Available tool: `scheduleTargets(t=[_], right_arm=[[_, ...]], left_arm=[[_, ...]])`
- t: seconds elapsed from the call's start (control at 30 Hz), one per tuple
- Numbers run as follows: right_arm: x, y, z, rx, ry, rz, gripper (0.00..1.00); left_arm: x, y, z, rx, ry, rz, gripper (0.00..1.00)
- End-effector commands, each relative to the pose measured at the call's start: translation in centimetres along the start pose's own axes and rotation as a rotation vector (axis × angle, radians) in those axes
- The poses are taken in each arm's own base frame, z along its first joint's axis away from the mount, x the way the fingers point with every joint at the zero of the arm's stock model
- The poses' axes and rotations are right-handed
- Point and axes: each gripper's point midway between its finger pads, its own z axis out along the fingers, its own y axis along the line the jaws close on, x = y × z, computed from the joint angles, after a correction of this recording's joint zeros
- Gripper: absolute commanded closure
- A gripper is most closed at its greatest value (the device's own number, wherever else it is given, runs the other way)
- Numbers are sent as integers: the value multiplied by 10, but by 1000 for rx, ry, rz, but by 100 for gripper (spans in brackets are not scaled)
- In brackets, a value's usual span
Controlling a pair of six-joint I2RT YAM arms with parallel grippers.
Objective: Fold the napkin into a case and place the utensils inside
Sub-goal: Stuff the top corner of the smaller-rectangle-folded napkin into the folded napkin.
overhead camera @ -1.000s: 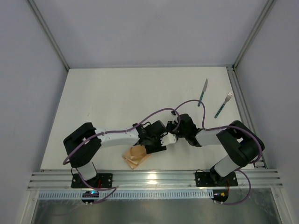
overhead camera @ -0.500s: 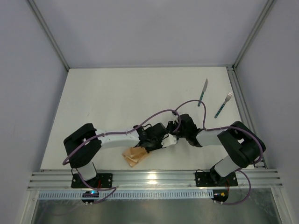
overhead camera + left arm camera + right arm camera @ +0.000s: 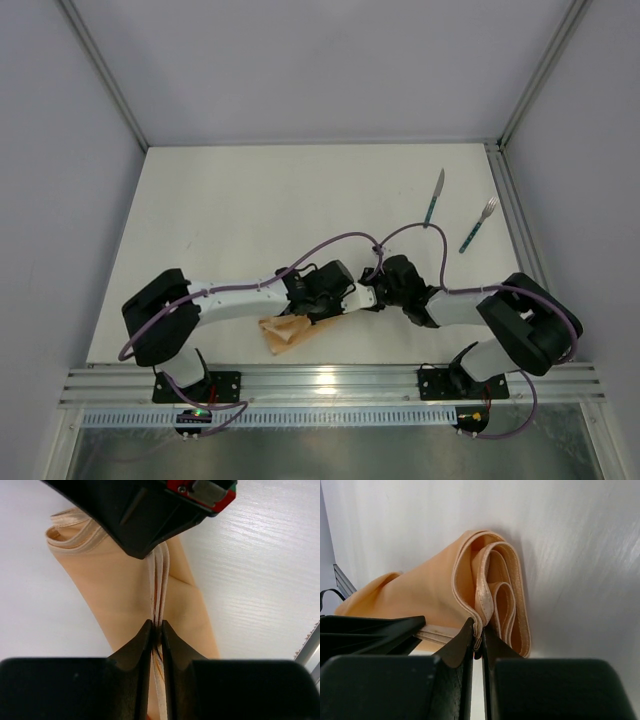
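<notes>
The peach-orange napkin (image 3: 285, 332) lies folded in loose layers near the table's front edge, tapering toward the grippers. No case shows apart from this bundle. My left gripper (image 3: 156, 626) is shut on a stack of its edges (image 3: 159, 580). My right gripper (image 3: 477, 627) is shut on a hemmed corner of the napkin (image 3: 430, 590), whose folds curl up beside it. In the top view the left gripper (image 3: 338, 305) and the right gripper (image 3: 362, 300) meet nose to nose. The utensils, a knife (image 3: 433, 197) and a fork (image 3: 478, 224), lie apart at the far right.
The aluminium rail (image 3: 330, 382) runs along the near edge just in front of the napkin. A side rail (image 3: 515, 215) borders the table on the right, close to the fork. Purple cables (image 3: 340, 242) loop above both wrists.
My left gripper has closed from wide open onto the napkin's edges. Both wrists have shifted slightly, and the napkin has been drawn a little to the left.
</notes>
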Motion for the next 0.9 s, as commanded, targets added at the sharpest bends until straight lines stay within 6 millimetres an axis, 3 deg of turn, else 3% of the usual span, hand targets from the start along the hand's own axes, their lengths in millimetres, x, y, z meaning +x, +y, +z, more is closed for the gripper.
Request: scheduleTargets(t=[0.0, 0.1, 0.13, 0.17, 0.33, 0.43, 0.47, 0.6, 0.87], right_arm=[[1, -4, 4, -2, -33, 37, 96], [4, -11, 6, 16, -27, 44, 96], [6, -13, 6, 19, -22, 50, 96], [8, -14, 6, 21, -21, 54, 96], [10, -23, 6, 51, -31, 64, 96], [9, -21, 6, 41, -36, 69, 96], [8, -21, 5, 40, -39, 74, 96], [6, -19, 2, 33, -71, 98, 96], [-3, -19, 1, 47, -107, 109, 96]], left_arm=[[-11, 0, -13, 13, -50, 4, 87], [-12, -13, -14, 93, -64, 24, 80], [-13, -16, -15, 110, -65, 30, 72], [-12, -20, -16, 129, -64, 24, 56], [-42, 2, -22, 41, -114, -30, 41], [-53, 7, -14, 25, -122, -57, 39], [-45, 3, -1, 43, -80, -63, 39], [-26, -11, 19, 92, -10, -65, 40], [-15, -29, 8, 164, -14, -34, 34]])
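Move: The left fingers still pinch the napkin's layered edge; the next stretch of it lies about 2 cm to their right, 1 cm back and 2 cm below. From that hand, the rolled end is roughly 5 cm ahead and 6 cm right, the flat end about 10 cm left and 3 cm back. From the right hand, that stretch is some 4 cm back, 3 cm left and slightly lower. Left fingers open, arc up and 4 cm right, then drop 4 cm, backing left astride the edge; right keeps pinching. ##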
